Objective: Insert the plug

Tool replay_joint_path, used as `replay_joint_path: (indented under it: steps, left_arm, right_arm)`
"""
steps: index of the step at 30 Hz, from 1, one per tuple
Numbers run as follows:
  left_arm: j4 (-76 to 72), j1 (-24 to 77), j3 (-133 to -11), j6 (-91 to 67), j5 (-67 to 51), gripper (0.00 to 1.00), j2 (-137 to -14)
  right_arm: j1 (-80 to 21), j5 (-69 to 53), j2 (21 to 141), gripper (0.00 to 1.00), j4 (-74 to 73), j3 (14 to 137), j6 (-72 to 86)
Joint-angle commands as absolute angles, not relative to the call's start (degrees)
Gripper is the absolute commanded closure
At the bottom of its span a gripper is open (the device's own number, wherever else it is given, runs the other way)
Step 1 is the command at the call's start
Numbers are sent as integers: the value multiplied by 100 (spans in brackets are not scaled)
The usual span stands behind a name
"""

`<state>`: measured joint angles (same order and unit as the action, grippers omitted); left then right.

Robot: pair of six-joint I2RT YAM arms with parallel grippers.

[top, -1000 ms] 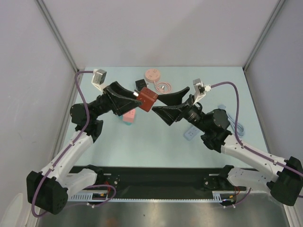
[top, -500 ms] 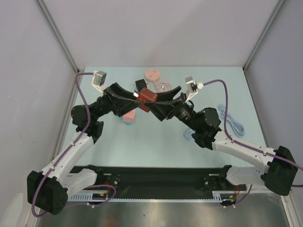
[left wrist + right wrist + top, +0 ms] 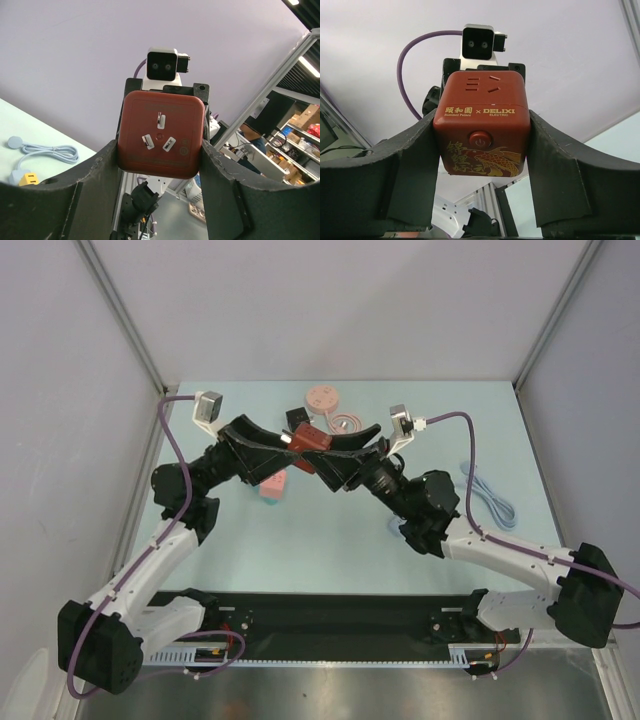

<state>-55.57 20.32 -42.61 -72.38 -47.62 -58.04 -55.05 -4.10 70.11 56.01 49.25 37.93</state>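
Note:
A red cube power adapter point(image 3: 311, 441) hangs in the air above the back of the table, held from both sides. In the left wrist view its face point(image 3: 161, 131) with three metal plug pins shows, and my left gripper point(image 3: 160, 146) is shut on its sides. The right wrist view shows the opposite side of the red cube point(image 3: 481, 137), with a power button, a gold fish and socket slots on top. My right gripper point(image 3: 481, 120) has its fingers on either side of that face. From above, the left gripper point(image 3: 296, 444) and the right gripper point(image 3: 326, 448) meet at the cube.
On the pale table behind the cube lie a black plug block point(image 3: 297, 418), a pink round disc point(image 3: 322, 397) and a coiled pink cable point(image 3: 346, 423). A pink and teal block point(image 3: 272, 487) sits under the left arm. A pale blue cable point(image 3: 490, 496) lies at the right.
My right gripper moved left to the cube and closed its wide-open fingers onto it. The left gripper kept its hold, and the cube turned slightly.

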Motion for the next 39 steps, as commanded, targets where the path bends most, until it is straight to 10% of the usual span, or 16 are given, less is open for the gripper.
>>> replay_joint_path:
  steps: [1, 4, 10, 16, 26, 39]
  left_arm:
    - [-5705, 2136, -4166, -7084, -4703, 58, -5695]
    - [-5143, 2136, -4122, -6760, -4650, 25, -5555]
    - [-3833, 2136, -4113, -5951, -4404, 5, -5256]
    - [-2587, 2136, -4332, -5135, -4377, 0, -5221]
    - [1228, 2136, -5545, -2147, -2569, 0, -5221]
    - [1520, 2136, -5274, -2083, -2031, 0, -5054]
  right_arm:
    - [-5581, -536, 7066, 96, 6292, 5116, 3771]
    - [-5476, -615, 6997, 100, 6416, 4993, 3771]
    - [-4888, -1028, 6592, 100, 6363, 4729, 3902]
    - [-4133, -1213, 5697, 100, 4067, 4789, 3097]
    - [-2410, -1406, 5992, 100, -3764, 7417, 371]
    - [-2101, -1591, 8119, 100, -5933, 7717, -1494]
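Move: Both hands still grip the red plug. From the right hand the white power strip lies about 23 cm to the right, some 9 cm farther out and 36 cm below; the yellow plug on it sits about 24 cm right and 10 cm ahead, and the coiled blue cable about 43 cm right and 12 cm ahead. From the left hand that strip is roughly 25 cm right, 9 cm ahead and 34 cm below, the pink plug about 12 cm left and 14 cm ahead. The left fingers open wide and let go of the red plug, then that hand sinks about 13 cm with some travel forward and finally left, towards the pink plug, its wrist turning some 50 degrees. Keeping its grip, the right hand pauses briefly, then carries the red plug right and forward and next steeply down, about 20 cm right and 25 cm down in all, towards the white strip, rolling some 90 degrees so that its fingers swing from slanting up to slanting down. ##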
